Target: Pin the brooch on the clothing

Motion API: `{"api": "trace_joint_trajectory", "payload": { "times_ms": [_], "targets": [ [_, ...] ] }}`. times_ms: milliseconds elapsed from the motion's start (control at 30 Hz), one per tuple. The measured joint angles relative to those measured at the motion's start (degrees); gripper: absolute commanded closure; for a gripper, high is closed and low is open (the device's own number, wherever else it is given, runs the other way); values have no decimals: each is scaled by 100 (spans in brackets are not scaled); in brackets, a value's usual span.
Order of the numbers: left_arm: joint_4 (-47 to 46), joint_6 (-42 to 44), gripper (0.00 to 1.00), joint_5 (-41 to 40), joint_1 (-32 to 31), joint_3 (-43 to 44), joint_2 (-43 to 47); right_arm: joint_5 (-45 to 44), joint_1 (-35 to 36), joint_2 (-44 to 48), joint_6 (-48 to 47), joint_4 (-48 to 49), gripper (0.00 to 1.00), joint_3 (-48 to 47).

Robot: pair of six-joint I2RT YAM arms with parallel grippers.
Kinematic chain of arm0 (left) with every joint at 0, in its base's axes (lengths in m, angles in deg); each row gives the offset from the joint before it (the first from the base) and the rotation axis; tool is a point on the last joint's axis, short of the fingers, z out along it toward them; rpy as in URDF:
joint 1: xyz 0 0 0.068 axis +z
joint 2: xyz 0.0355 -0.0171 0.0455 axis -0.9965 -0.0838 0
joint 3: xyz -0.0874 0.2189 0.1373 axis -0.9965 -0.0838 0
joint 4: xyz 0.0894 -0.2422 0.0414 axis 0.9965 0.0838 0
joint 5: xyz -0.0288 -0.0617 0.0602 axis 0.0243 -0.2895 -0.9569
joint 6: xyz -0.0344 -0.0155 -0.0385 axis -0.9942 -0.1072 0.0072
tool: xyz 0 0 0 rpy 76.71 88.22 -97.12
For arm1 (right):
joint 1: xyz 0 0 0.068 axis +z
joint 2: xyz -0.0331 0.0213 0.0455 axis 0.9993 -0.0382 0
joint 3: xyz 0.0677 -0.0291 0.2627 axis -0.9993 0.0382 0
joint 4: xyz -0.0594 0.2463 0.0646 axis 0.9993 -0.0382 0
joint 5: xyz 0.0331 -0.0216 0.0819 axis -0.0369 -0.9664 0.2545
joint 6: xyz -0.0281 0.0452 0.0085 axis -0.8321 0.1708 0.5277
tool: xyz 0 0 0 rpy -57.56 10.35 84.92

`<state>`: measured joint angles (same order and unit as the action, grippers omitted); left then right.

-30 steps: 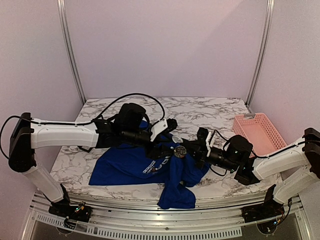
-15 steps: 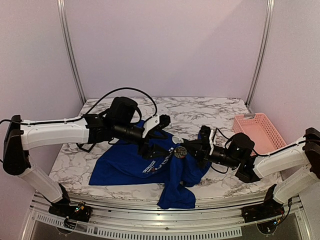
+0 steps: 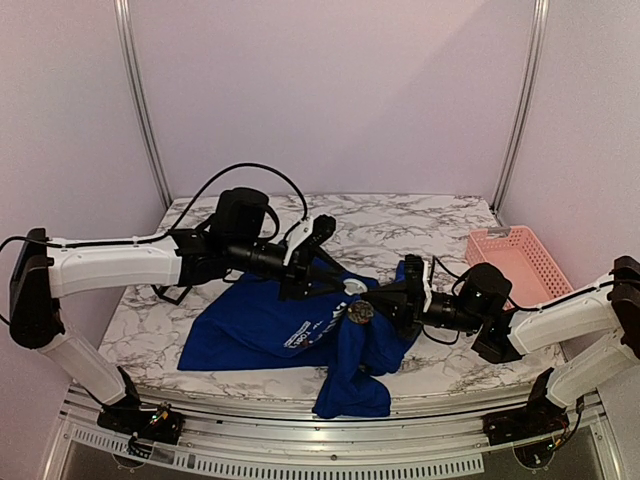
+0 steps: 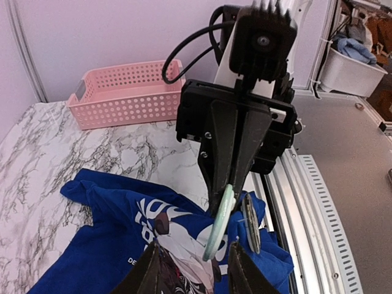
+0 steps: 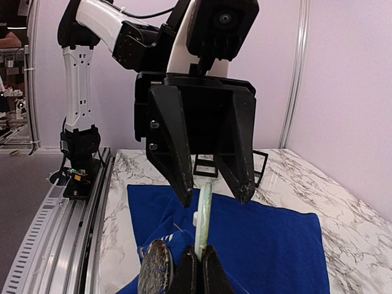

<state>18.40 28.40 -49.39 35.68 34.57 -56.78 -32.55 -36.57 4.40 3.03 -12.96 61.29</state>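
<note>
The clothing point(image 3: 255, 330), a royal-blue T-shirt, lies crumpled on the marble table, its printed chest point(image 4: 177, 245) bunched up between the arms. My right gripper point(image 5: 199, 269) is shut on the edge of a thin pale green disc point(image 5: 203, 220) that stands upright. The brooch point(image 5: 154, 269), a dark round ornament with gold glints, sits just beside it against a raised fold of blue cloth point(image 4: 269, 220); it also shows from above as the brooch point(image 3: 360, 312). My left gripper point(image 4: 196, 272) faces the right one, open, with its fingers point(image 5: 177, 165) apart on either side of the disc.
A pink perforated basket point(image 3: 520, 262) stands at the table's right edge. One black frame lies on the marble at the shirt's left. The shirt's hem hangs over the near table edge point(image 3: 350, 395) above the aluminium rail.
My left gripper has risen and turned a little and now straddles the green disc, its jaws narrower than half a second ago. The right gripper stayed shut on the disc.
</note>
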Motion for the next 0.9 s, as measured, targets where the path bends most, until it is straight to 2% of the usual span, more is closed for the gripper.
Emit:
{"api": "trace_joint_trajectory", "payload": {
  "times_ms": [67, 233, 400, 533, 700, 800, 900],
  "targets": [
    [2, -2, 63, 72, -15, -42, -4, 24, -4, 0, 0, -15, 100, 0],
    [-11, -85, 77, 103, -81, -66, -50, 101, -31, 0, -7, -42, 100, -2],
    [-114, -181, 100, 61, -160, -70, -125, 153, -42, 0, -20, -42, 100, -2],
    [-157, -155, 100, 17, -190, -103, -127, 170, -70, 7, 22, -79, 100, -2],
    [-173, -295, 100, -42, -197, -140, -127, 42, -72, 101, -26, -258, 77, -2],
    [-175, -391, 100, -90, -197, -164, -127, -138, -109, 352, -120, -514, 61, -2],
    [-238, -476, 100, -118, -197, -205, -127, -289, -144, 743, -328, -929, 49, -17]
  ]
}}
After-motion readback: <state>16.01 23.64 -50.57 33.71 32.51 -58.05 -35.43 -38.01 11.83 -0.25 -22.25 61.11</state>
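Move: The left hand's open fingers are almost around the white brooch, whose middle lies about 3 cm to their right, 1 cm back and 1 cm lower. The right hand still holds that brooch by its right edge, the middle about 2 cm to its left and 1 cm ahead. From the right hand, the dark brooch on the shirt is some 3 cm back, 1 cm left and 2 cm lower, and the shirt's raised fold lies 2 cm left, level with it fore and aft, and about 3 cm below. The left hand eases about 1.5 cm back and a little right and down, so that the white brooch's free left edge comes between its fingers, and closes on it while the right hand stays put with its grip shut. Once the left has its pinch, the right fingers open to nearly half and let go, drawing off about 2 cm to the right and upward with a touch of forward, as the left keeps its hold and sinks slightly, tilting some 5 degrees. ##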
